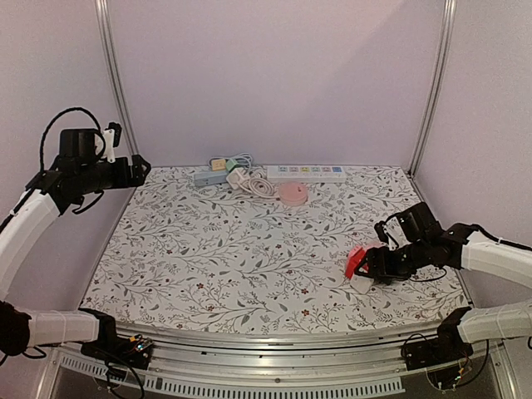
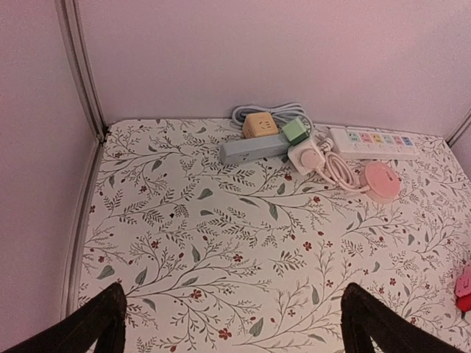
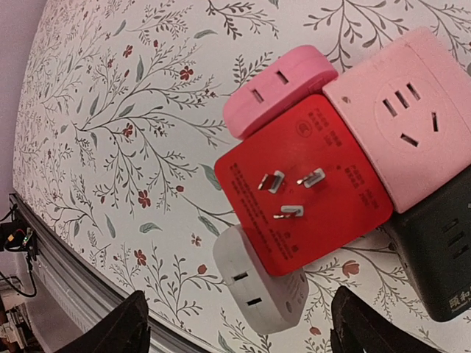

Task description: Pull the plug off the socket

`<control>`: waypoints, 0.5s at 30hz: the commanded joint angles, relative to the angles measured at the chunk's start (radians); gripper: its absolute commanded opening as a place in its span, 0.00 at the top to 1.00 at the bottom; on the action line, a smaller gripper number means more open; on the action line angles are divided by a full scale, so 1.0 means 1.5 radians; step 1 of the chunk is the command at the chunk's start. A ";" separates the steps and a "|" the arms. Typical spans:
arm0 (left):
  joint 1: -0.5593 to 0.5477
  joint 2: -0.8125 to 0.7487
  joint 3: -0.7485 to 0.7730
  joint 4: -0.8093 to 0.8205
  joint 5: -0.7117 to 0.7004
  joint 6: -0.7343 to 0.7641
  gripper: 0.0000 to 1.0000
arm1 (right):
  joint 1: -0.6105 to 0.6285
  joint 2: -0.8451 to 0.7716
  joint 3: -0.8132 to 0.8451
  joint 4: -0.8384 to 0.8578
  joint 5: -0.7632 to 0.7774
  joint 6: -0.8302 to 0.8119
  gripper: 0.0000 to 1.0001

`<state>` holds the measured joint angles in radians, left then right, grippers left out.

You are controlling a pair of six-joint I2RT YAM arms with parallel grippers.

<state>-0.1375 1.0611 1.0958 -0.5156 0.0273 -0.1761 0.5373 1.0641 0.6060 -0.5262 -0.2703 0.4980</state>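
A cluster of joined adapters lies at the table's right. In the right wrist view a red cube adapter [image 3: 302,195] shows three prongs facing up. A pink adapter [image 3: 276,92] is plugged into one side of it and a white adapter [image 3: 261,283] into another. A pink cube socket [image 3: 408,118] and a black block [image 3: 441,257] adjoin it. My right gripper [image 3: 243,334] is open just short of the white adapter; in the top view the right gripper [image 1: 374,266] is at the red cluster [image 1: 356,259]. My left gripper [image 1: 137,169] is open and empty, raised at the far left.
At the back stand a blue-grey power strip [image 2: 254,148] with a yellow cube [image 2: 259,124], a green cube [image 2: 295,131] and a white plug [image 2: 307,155] with coiled cable. Beside them are a long white power strip [image 2: 372,140] and a pink round disc [image 2: 383,180].
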 commanded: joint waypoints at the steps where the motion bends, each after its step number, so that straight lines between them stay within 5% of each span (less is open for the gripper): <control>1: -0.004 0.005 -0.014 -0.015 -0.005 -0.005 0.00 | 0.025 0.027 -0.001 0.027 -0.005 0.003 0.17; 15: -0.004 0.015 -0.013 -0.019 0.003 -0.010 0.01 | 0.243 0.133 0.108 0.063 0.102 0.060 0.20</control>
<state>-0.1375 1.0760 1.0920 -0.5220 0.0196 -0.1856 0.8318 1.2152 0.6914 -0.4770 -0.1963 0.5556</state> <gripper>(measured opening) 0.995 0.793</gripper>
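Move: The right hand hovers open over the block cluster: the two-slot white block is about 4 cm below its fingertips, level fore-and-aft and roughly 1 cm to the left. From this hand, the red pronged plug sits some 4 cm ahead and 2 cm left, the large pink block about 6 cm ahead and 2 cm right, and the dark block 3 cm ahead and 5 cm right. From the left hand, the white block lies roughly 47 cm right, 14 cm back and 25 cm below. The right hand sweeps left with gathering speed, about 7 cm in all and some 3 cm back towards its base, dipping about a centimetre before starting to rise again, so that it passes off the left side of the block cluster onto clear table. Its fingers stay open and keep slanting down while the wrist turns about 10 degrees counter-clockwise, and the trailing finger ends close beside the near end of the white block, seemingly having pushed it along. ##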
